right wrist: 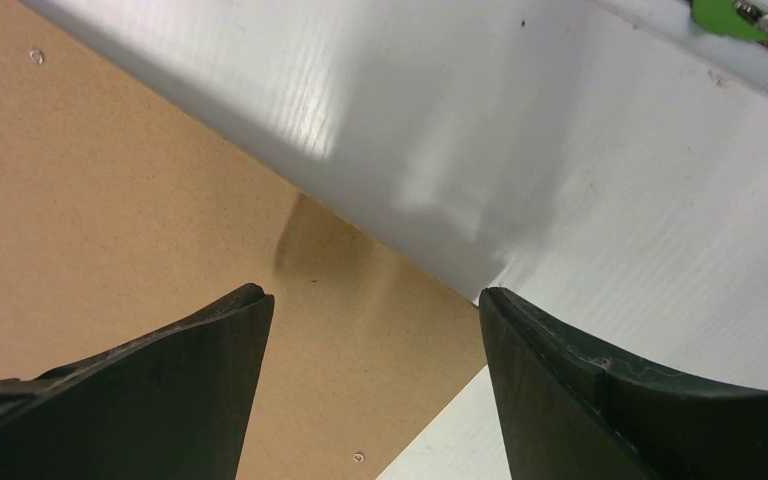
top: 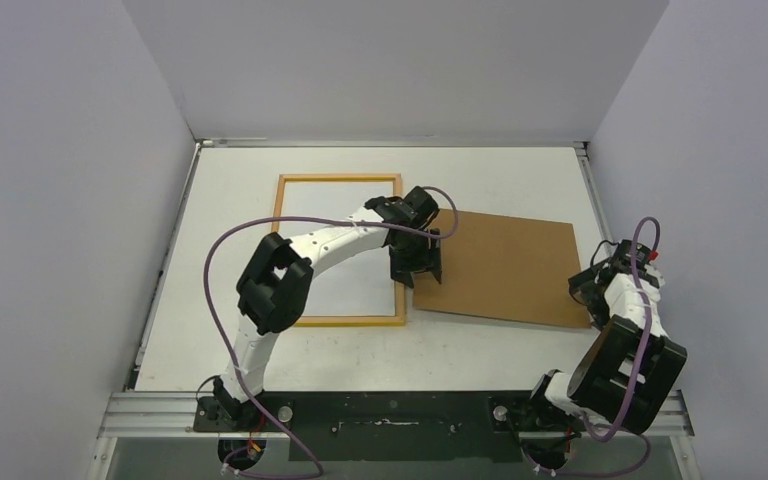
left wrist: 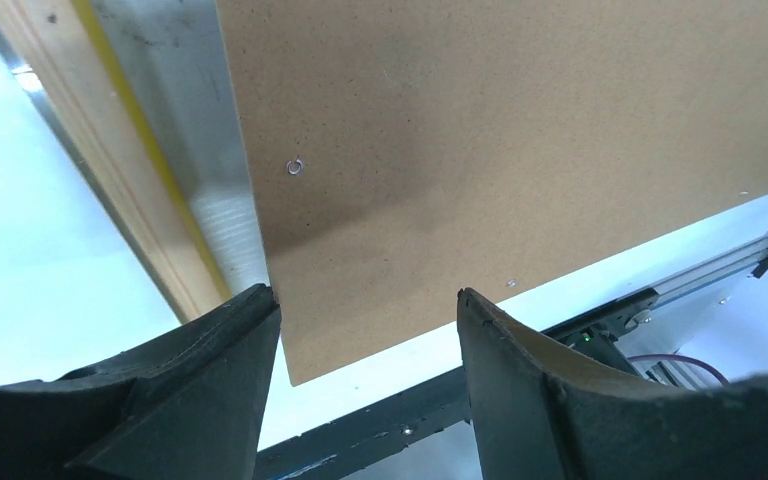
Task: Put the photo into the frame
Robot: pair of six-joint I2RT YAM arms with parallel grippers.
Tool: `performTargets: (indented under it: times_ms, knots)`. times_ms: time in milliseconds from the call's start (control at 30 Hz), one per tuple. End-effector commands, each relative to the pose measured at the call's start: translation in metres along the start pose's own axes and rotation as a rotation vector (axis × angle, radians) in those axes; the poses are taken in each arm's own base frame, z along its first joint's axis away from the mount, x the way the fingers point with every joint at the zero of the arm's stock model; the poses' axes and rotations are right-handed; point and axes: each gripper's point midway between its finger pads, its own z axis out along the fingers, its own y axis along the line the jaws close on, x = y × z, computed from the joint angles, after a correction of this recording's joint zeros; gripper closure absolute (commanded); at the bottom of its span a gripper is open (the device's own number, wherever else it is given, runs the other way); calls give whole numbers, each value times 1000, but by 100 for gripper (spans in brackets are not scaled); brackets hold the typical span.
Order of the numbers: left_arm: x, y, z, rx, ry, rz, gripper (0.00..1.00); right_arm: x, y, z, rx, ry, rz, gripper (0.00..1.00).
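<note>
The frame point(top: 340, 179), with light orange wooden edges, lies flat left of the table's middle. The area inside it is plain white, and I cannot tell whether that is the photo. The wooden rail of the frame point(left wrist: 130, 190) shows a yellow strip along one side. My left gripper point(top: 418, 268) hangs open just right of the frame, over the left edge of a brown backing board point(top: 505, 265). In the left wrist view the left gripper point(left wrist: 365, 292) has the board's near corner point(left wrist: 520, 130) under its gap. My right gripper point(top: 590, 285) is open at the board's right edge, with the board's corner between the fingers of the right gripper point(right wrist: 370, 291).
White walls enclose the table on three sides, and the right wall point(right wrist: 560, 150) is close to my right gripper. A metal rail point(top: 400, 410) runs along the near edge between the arm bases. Purple cables loop from both arms.
</note>
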Motion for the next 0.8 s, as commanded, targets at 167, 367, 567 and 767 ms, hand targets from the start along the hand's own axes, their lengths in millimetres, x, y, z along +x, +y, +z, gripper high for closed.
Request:
performTargets:
  times_ms: [167,367,567,767]
  knots:
    - [-14,-42,-70,221,-111,40,39,77,34,-11,-162,213,24,26]
    - [-35,11,-89,187,-195,-29,39,109,67,-22,-276,213,-25,26]
    - [-47,56,-100,136,-223,-35,39,106,60,-24,-258,179,-74,26]
    - [-57,85,-99,84,-230,-42,40,112,51,-22,-243,186,-91,26]
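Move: The frame's middle is about 20 cm left of the left hand, 9 cm farther out and 4 cm lower; its near rail side, the right rail, is only some 6 cm left of that hand and 9 cm ahead. The brown board's middle lies roughly 19 cm right and 4 cm ahead of the left hand, a touch below. From the right hand the frame's middle is about 58 cm left, 15 cm ahead and 3 cm below. With a finger of each hand already bearing on the brown board's left and right short edges near its near corners, both hands carry the board left over the frame's right rail, about 11 to 12 cm. The left hand rises some 4 cm first and edges forward about as much; the right dips a little before swinging left. Both turn roughly 10 degrees counter-clockwise, openings unchanged, and the left finger ends clear of its edge. ##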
